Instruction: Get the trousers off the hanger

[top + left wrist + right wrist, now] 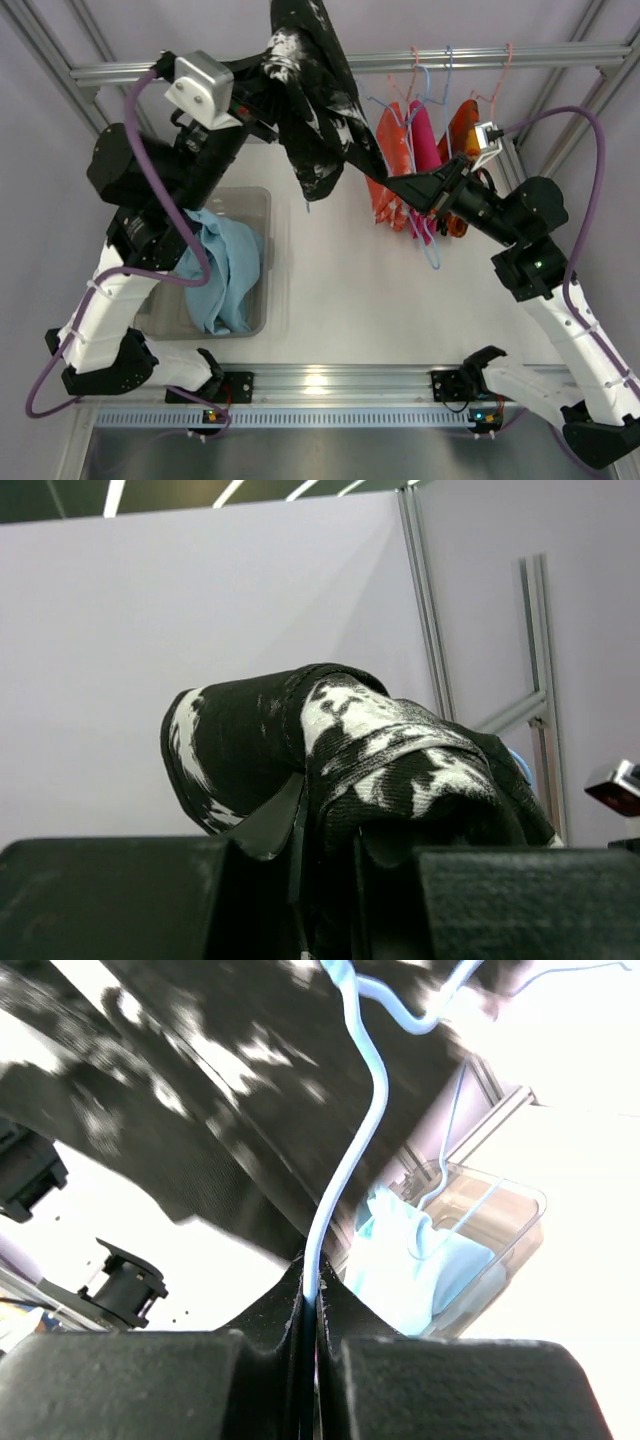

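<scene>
The black trousers with white blotches (312, 95) hang bunched high up near the rail. My left gripper (266, 82) reaches in from the left and is shut on a fold of the trousers (350, 735), the cloth pinched in the left gripper (330, 825). My right gripper (382, 180) comes from the right, just under the trousers' lower edge. It is shut on the light blue wire hanger (345, 1160), whose wire runs up from the right gripper (312, 1295) in front of the trousers (200, 1080). In the top view most of the hanger shows clear of the cloth.
A metal rail (520, 57) crosses the back, carrying several wire hangers with red, pink and orange garments (412, 150) right beside my right arm. A clear bin (257, 196) at the left holds a light blue cloth (225, 272); the bin (522, 1200) also shows in the right wrist view.
</scene>
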Tool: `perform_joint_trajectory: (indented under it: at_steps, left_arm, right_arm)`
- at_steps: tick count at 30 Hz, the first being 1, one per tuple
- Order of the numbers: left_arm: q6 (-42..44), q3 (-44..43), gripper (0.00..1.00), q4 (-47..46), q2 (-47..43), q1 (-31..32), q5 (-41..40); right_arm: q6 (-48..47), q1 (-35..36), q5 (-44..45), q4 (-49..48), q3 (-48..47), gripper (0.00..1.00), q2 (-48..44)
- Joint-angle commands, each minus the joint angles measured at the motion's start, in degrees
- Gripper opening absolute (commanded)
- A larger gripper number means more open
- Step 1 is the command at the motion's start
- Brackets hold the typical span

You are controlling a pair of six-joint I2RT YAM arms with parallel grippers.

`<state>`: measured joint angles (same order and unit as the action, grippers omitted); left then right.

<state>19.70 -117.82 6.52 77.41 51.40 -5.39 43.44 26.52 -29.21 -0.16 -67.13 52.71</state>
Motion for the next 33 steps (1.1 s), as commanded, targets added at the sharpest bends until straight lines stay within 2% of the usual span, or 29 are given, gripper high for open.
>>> perform_joint_trajectory:
  at_steps: [1,3,6,11,13,17,19,23,24,25,26,29,33]
  left_arm:
    - [2.27,-6.27,0.00,-11.71,-3.58,0.11,-1.28]
    - [3.40,-8.29,0.00,-10.66,-4.28,-0.68,-2.34]
    - [4.55,-6.29,0.00,-10.13,-7.69,-5.41,-2.96]
    - [8.85,2.59,0.00,-8.47,-14.82,-11.58,-7.52]
    - [12.45,4.69,0.00,-7.15,-18.07,-13.59,-10.69]
    - [21.50,15.83,0.00,-3.11,-25.89,-16.32,-15.25]
    - [24.76,19.98,0.00,0.49,-30.90,-17.29,-19.29]
    - [31.52,30.88,0.00,9.80,-41.09,-19.49,-22.29]
    - [34.67,34.90,0.00,10.69,-44.41,-19.49,-24.47]
    - [35.83,36.33,0.00,11.49,-45.58,-19.49,-29.54]
    - [37.93,37.13,0.00,14.02,-47.33,-19.49,-31.25]
    - [37.08,38.81,0.00,22.98,-49.97,-19.49,-33.28]
    - [30.07,40.47,0.00,36.96,-50.07,-19.49,-30.14]
  right_arm:
    - [-2.57,0.81,0.30,0.08,0.78,0.00,-0.50]
    - [-2.92,0.81,0.12,-0.01,0.78,0.00,-0.59]
    - [-3.18,0.90,-0.06,2.70,0.86,0.00,-0.94]
    - [-5.29,0.81,0.47,6.84,0.25,0.00,-2.43]
    - [-6.69,0.81,0.39,7.63,0.42,0.00,-2.96]
    - [-7.32,0.81,-0.23,7.64,1.04,0.00,-3.14]
    - [-7.49,0.81,-0.41,7.98,0.43,0.00,-2.70]
    - [-8.72,0.81,-0.67,9.13,-1.95,0.00,-1.38]
    - [-8.98,0.81,-1.02,9.30,-2.38,0.00,-1.12]
    - [-9.07,0.81,-1.02,9.48,-2.56,0.00,-1.03]
    - [-9.08,0.81,-1.11,9.48,-2.65,0.00,-0.77]
    - [-8.46,0.90,-1.55,8.69,-2.48,0.00,0.11]
    - [-7.50,0.98,-1.99,7.55,-2.56,0.00,1.43]
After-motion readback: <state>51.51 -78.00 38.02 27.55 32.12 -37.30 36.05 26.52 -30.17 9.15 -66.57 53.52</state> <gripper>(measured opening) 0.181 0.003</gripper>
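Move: The bin the black trousers are headed for lies about 28 cm left and 10 cm ahead of the left hand, some 63 cm below; the blue trousers in it are about 26 cm left and 8 cm ahead. An empty hanger hangs about 21 cm ahead, 2 cm left, 26 cm down. From the right hand, the bin is some 42 cm left, 11 cm ahead and 42 cm below. Left hand swings the gripped black trousers 30 cm left, then down, towards the bin; right lowers its hanger 5 cm. ##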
